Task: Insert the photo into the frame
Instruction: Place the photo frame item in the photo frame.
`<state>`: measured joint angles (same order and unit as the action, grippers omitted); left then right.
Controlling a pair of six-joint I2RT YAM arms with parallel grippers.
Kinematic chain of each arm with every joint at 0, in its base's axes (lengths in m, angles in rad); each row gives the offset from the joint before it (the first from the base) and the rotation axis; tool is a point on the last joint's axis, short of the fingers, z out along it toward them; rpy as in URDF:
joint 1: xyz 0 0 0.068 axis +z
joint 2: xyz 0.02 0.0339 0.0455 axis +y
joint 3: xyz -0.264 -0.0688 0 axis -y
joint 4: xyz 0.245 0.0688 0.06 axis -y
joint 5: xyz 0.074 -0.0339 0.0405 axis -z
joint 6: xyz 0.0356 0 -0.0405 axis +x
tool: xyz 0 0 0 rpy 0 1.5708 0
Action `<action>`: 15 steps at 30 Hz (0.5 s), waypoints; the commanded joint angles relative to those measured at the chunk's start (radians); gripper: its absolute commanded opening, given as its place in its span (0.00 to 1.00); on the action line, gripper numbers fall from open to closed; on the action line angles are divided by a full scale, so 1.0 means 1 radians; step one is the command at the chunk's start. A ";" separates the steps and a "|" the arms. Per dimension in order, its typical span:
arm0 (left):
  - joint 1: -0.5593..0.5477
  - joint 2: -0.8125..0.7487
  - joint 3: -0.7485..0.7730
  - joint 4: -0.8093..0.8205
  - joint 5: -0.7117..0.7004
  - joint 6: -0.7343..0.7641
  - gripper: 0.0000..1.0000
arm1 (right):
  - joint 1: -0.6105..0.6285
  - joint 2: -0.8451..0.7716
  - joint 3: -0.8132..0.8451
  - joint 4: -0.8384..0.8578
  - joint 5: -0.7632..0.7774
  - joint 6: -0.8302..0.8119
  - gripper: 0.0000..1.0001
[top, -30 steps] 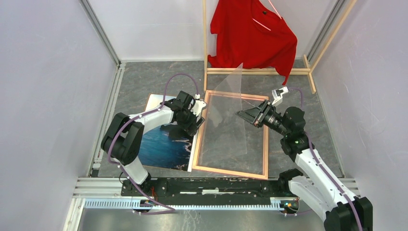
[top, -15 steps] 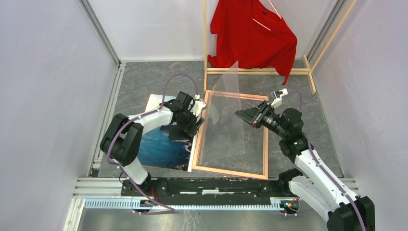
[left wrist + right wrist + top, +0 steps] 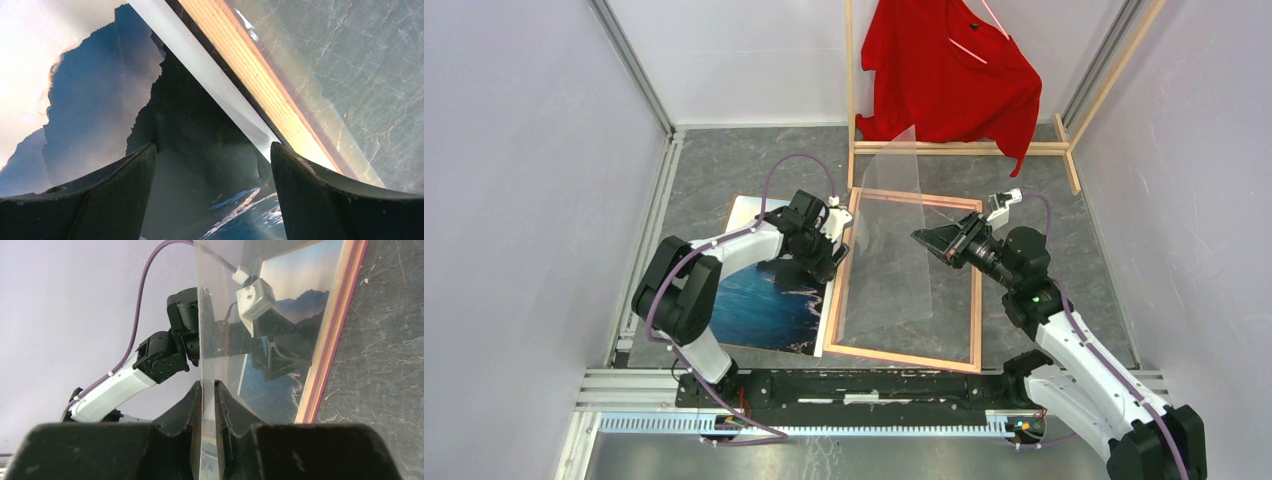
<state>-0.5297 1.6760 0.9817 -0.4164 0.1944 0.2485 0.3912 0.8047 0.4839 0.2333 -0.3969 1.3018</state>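
Note:
The photo [image 3: 764, 300], a seascape print, lies face up on the grey table left of the frame [image 3: 904, 356]; the frame lies flat, its wood edge [image 3: 260, 85] beside the print's white border. My left gripper [image 3: 822, 256] hovers open over the photo's dark cliffs [image 3: 200, 165], right at that edge, nothing between its fingers [image 3: 125, 190]. My right gripper [image 3: 926, 240] is shut on the edge of a clear sheet [image 3: 894, 250], which stands tilted up over the frame. In the right wrist view the sheet [image 3: 210, 315] runs between the pads, and the photo [image 3: 265, 390] shows through it.
A wooden clothes rack [image 3: 964, 148] with a red shirt [image 3: 954, 70] stands at the back, just beyond the frame's far edge. Pale walls close in left and right. A metal rail [image 3: 874, 385] runs along the near edge by the arm bases.
The clear sheet has tipped up steeper, its top corner rising toward the rack. My right gripper has shifted slightly left and pinched tighter on it. The left arm has not moved.

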 commanded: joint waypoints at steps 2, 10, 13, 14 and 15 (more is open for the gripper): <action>-0.003 -0.032 -0.011 0.019 0.035 -0.019 0.89 | 0.009 -0.014 0.012 -0.094 0.051 -0.037 0.21; 0.000 -0.041 -0.009 0.019 0.027 -0.019 0.89 | 0.008 -0.076 0.061 -0.325 0.141 -0.226 0.44; 0.000 -0.039 -0.009 0.018 0.022 -0.015 0.89 | 0.009 -0.064 0.080 -0.372 0.150 -0.276 0.58; 0.000 -0.038 -0.011 0.019 0.024 -0.014 0.89 | 0.007 -0.056 0.082 -0.378 0.147 -0.291 0.64; 0.000 -0.037 -0.010 0.019 0.022 -0.014 0.89 | 0.006 -0.043 0.082 -0.380 0.141 -0.303 0.68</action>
<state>-0.5297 1.6684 0.9749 -0.4137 0.1944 0.2485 0.3927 0.7418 0.5144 -0.0772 -0.2790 1.1034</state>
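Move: The right hand pinches the raised right edge of a clear sheet, with the frame's middle about 24 cm below it and 2 cm farther out, neither left nor right. The frame's left rail, near the sheet's low edge, is some 12 cm to the left and 3 cm ahead; the photo lies about 24 cm left and 3 cm ahead, both 24 cm down. From the left hand the frame's middle is roughly 13 cm right, 2 cm back and 1 cm lower. Down towards the frame goes the right hand, gathering speed over about 4.5 cm and easing some 2.5 cm to the right, while it rolls its left side down by roughly 15 degrees. Its fingers spread from nearly shut to more than half open, ending their pinch on the clear sheet's raised edge. The left hand stays low beside the frame's left rail, fingers still wide. ##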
